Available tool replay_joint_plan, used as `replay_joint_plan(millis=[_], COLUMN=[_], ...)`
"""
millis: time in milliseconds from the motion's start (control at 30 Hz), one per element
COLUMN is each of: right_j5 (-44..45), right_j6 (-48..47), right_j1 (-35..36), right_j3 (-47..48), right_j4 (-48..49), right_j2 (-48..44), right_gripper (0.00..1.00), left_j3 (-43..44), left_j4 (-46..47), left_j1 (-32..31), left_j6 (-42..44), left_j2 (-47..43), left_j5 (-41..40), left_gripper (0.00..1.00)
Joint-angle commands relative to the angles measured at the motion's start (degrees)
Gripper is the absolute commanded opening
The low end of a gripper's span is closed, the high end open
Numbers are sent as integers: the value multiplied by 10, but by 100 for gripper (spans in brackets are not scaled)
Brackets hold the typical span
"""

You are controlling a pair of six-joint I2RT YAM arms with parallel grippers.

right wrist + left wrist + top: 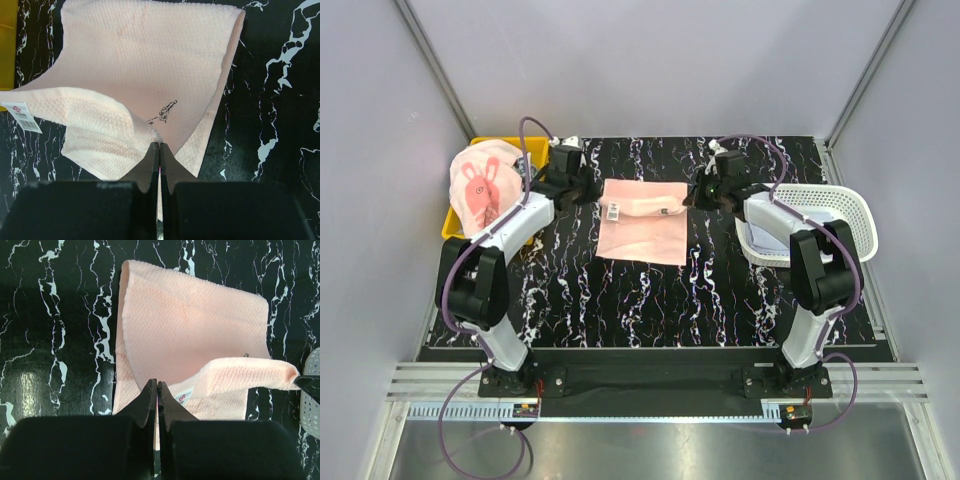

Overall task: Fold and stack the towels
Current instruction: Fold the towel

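Observation:
A plain pink towel (642,222) lies in the middle of the black marbled table. One edge is raised off the table and sags between my two grippers. My left gripper (592,193) is shut on the raised edge's left corner, fingertips pinched together (157,385) beside a white label (184,397). The right gripper (696,194) is shut on the edge's right corner (159,145), near a small black print (165,111). The rest of the towel (190,325) (150,55) lies flat below. A pink rabbit-print towel (483,186) bulges out of the yellow bin.
The yellow bin (451,222) stands at the table's left edge, close to the left arm. A white mesh basket (845,206) sits at the right edge beside the right arm. Grey walls close in the back and both sides.

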Motion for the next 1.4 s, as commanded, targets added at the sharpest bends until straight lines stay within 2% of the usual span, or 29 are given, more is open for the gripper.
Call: replay_joint_plan(millis=[0,433,733,1100,1367], right_j5=[15,15,24,34,33], right_j6=[5,22,20,11,25], right_j1=[7,29,31,36,53], right_j3=[-15,-95,-102,-99,-151], right_j4=[28,56,49,17,42], right_j2=[-41,-48,-57,-130,-128], right_gripper=[0,0,0,0,0], left_j3=[-26,-97,-94,-74,-106], left_j4=[10,26,15,-18,-4], left_j1=[-11,-32,-34,-35,-36], left_j6=[-4,-15,-14,-16,-22], left_j2=[-31,-40,-48,-83,-83], left_j5=[-29,-40,-50,-70,-62], left_gripper=[0,0,0,0,0])
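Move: The peach towel's near edge is where the held edge is being taken: its left corner lies about 12 cm back from the left hand and 1 cm to the left, roughly 13 cm below. From the right hand, the near-right corner is some 13 cm back, in line sideways and 10 cm below. The yellow bin stands about 22 cm left and 7 cm ahead of the left hand; the white basket is some 25 cm right and 2 cm back of the right. The peach towel's upper layer, its corners still pinched in both closed grippers, is drawn back over the lower layer towards the near edge. Both hands travel back about 5 cm while sinking, pause low, then rise, the left by some 3 cm and the right by more, to above its starting height; the right finally starts back and down again. ##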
